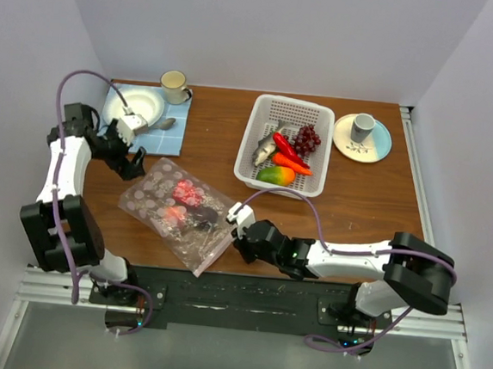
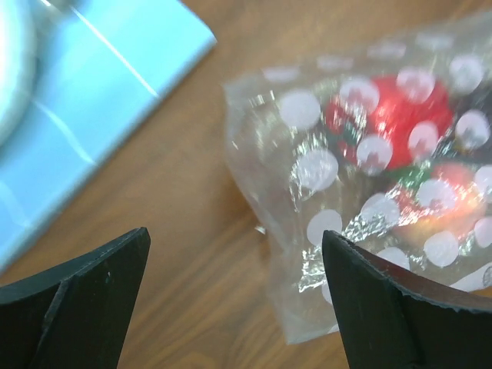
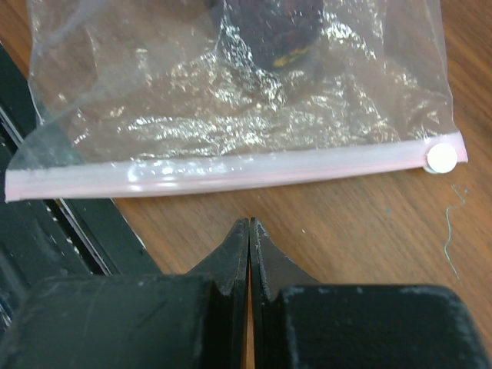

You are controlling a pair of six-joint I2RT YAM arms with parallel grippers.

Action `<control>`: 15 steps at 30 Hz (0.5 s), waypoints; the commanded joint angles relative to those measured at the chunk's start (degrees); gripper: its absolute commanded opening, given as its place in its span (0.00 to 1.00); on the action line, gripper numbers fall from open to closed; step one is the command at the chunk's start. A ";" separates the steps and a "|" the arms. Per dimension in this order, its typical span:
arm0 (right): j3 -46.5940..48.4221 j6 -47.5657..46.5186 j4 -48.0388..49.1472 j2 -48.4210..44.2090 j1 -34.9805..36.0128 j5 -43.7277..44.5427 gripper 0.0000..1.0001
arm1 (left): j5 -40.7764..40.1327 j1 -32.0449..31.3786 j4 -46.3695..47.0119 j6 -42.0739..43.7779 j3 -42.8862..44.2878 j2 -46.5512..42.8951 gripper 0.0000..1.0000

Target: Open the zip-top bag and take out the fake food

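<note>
The clear zip-top bag (image 1: 177, 213) with pale dots lies flat on the table's front left, its pink zip strip (image 3: 231, 173) towards the right arm. Inside it sit red fake food (image 1: 182, 194) and a dark piece (image 3: 273, 27). My left gripper (image 1: 132, 161) is open at the bag's far left corner; in the left wrist view the gripper (image 2: 236, 234) straddles bare wood and the bag (image 2: 361, 177) edge, touching nothing. My right gripper (image 3: 250, 221) is shut with nothing in it, its tips a little short of the zip strip.
A white perforated basket (image 1: 317, 113) at the back centre holds a chili, carrot, grapes, mango and a grey piece. A blue mat (image 1: 168, 139) with bowl, spoon and cup lies back left. A plate with a grey cup (image 1: 363, 127) stands back right.
</note>
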 commanded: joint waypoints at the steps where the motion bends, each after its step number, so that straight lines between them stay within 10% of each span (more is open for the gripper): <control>1: 1.91 0.24 5.91 0.82 0.18 -0.46 0.00 | 9.34 -0.41 -4.53 -2.44 5.78 -4.53 1.00; 15: 4.46 0.68 10.23 8.20 0.18 0.16 0.00 | 9.20 -6.83 8.62 -4.64 -10.90 0.21 1.00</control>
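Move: From the left hand the red food inside the bag lies about 15 cm right, 5 back and 9 below; the peach-coloured food is some 12 right and 12 back. From the right hand the middle of the bag's zip edge is roughly 5 cm left, 3 ahead and 3 below; the dark food is about 10 left and 10 ahead. Open left hand arcs about 8 cm right over the bag; closed right fingers ease left-down towards its zip. ##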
